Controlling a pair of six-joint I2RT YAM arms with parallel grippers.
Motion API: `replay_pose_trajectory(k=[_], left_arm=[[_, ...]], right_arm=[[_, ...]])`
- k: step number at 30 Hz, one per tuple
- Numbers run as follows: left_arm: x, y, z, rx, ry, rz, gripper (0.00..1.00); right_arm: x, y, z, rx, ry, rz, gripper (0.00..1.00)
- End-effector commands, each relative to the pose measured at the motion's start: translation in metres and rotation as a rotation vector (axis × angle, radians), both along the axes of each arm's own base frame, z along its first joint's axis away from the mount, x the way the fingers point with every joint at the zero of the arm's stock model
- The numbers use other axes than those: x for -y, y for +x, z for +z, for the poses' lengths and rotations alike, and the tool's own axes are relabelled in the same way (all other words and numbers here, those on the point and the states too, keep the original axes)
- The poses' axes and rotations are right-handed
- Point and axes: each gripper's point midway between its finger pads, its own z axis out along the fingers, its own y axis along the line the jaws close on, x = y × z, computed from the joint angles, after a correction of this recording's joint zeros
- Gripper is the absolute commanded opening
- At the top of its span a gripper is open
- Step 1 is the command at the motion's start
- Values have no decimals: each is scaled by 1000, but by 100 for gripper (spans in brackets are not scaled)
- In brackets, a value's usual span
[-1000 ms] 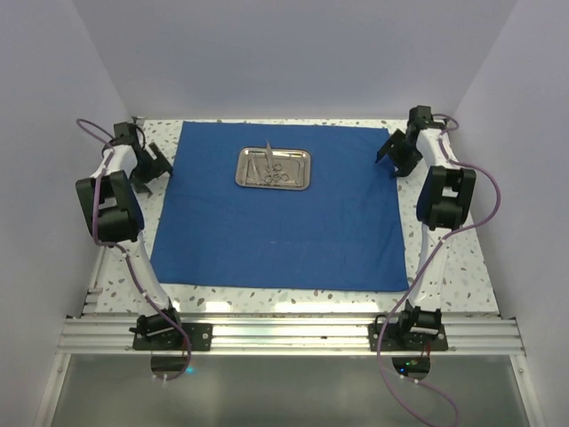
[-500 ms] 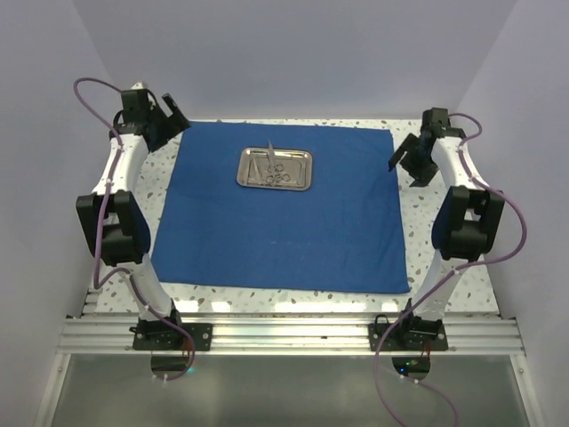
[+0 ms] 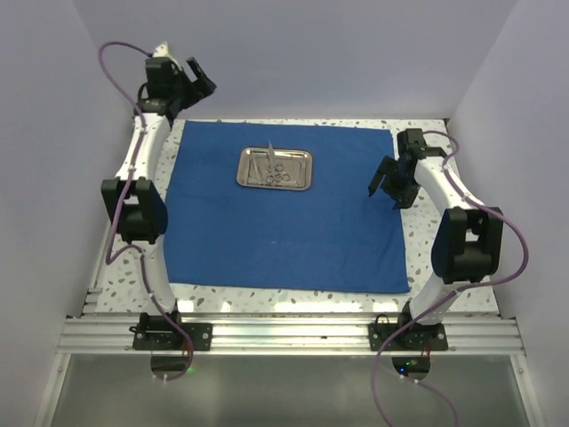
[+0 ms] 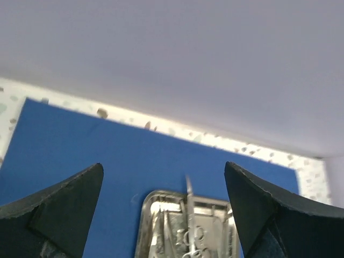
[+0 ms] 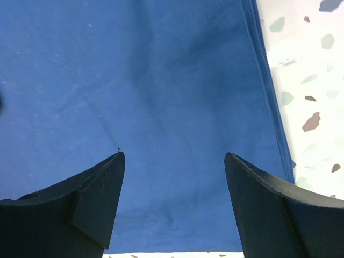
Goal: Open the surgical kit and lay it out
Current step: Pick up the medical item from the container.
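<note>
The royal-blue cloth wrap (image 3: 284, 213) lies spread flat as a large sheet over the table. A shiny steel tray (image 3: 275, 169) sits on its far middle and holds slim silver scissors and forceps (image 3: 271, 171). One instrument's tip sticks out over the tray's far rim. My left gripper (image 3: 197, 78) is open and empty, raised high above the sheet's far left corner. The left wrist view shows the tray (image 4: 185, 226) between its fingers, far below. My right gripper (image 3: 384, 191) is open and empty, well above the sheet's right part (image 5: 161, 107).
The speckled white tabletop (image 3: 449, 267) shows round the sheet, with its right strip in the right wrist view (image 5: 306, 80). Lavender walls stand close on the left, back and right. An aluminium rail (image 3: 284, 336) with both arm bases runs along the near edge.
My left arm has risen from the table's left edge to high above the sheet's far left corner. My right gripper has swung out to the right, then back in over the sheet's right part.
</note>
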Motion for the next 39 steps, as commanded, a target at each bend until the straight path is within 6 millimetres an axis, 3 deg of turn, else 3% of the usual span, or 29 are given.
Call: replay_pose_trajectory(k=[1, 3, 7, 10, 13, 21, 25, 34, 39], left_arm=[[48, -12, -76, -204, 190, -59, 95], [61, -17, -99, -262, 193, -86, 90], [76, -32, -147, -400, 209, -160, 54], [96, -47, -180, -479, 276, -207, 35], [112, -59, -197, -506, 346, -233, 27], [129, -65, -212, -526, 432, -244, 26], [124, -69, -220, -555, 497, -204, 26], [110, -65, -208, -533, 548, -143, 26], [111, -68, -221, -559, 554, -160, 27]], right_arm=[[6, -3, 22, 82, -18, 22, 79], [6, -6, 22, 85, -20, 24, 79], [6, -9, 18, 58, -24, 48, 79], [5, -11, 12, 45, -18, 52, 78], [5, -11, 6, 25, -19, 55, 78], [-2, -12, -2, 7, 18, 69, 77], [-3, -13, -3, 2, 23, 71, 77], [-3, -16, -9, -13, 23, 79, 77], [-3, -17, -11, -21, 20, 77, 77]])
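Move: The leftmost tweezers in the metal tray lie about 12 cm to the right of the left hand, 8 cm back towards the base and some 26 cm below. The second tweezers are roughly 3 cm to their right and 1 cm farther out, and the long scissors some 7 cm to their right and 2 cm farther out. From the right hand, the leftmost tweezers lie about 41 cm to the left, 16 cm ahead and 8 cm below. The left hand swoops down some 21 cm while swinging right and back towards the tray, its wide-open fingers narrowing to about a quarter open and pitching steeply downward by some 30 degrees. It then slows sharply and eases a little lower and back, drifting right and then slightly left, while the wrist keeps rolling its left side up, bringing the still-parted tips close above the near half of the leftmost tweezers, one to either side, with no contact to be seen. ##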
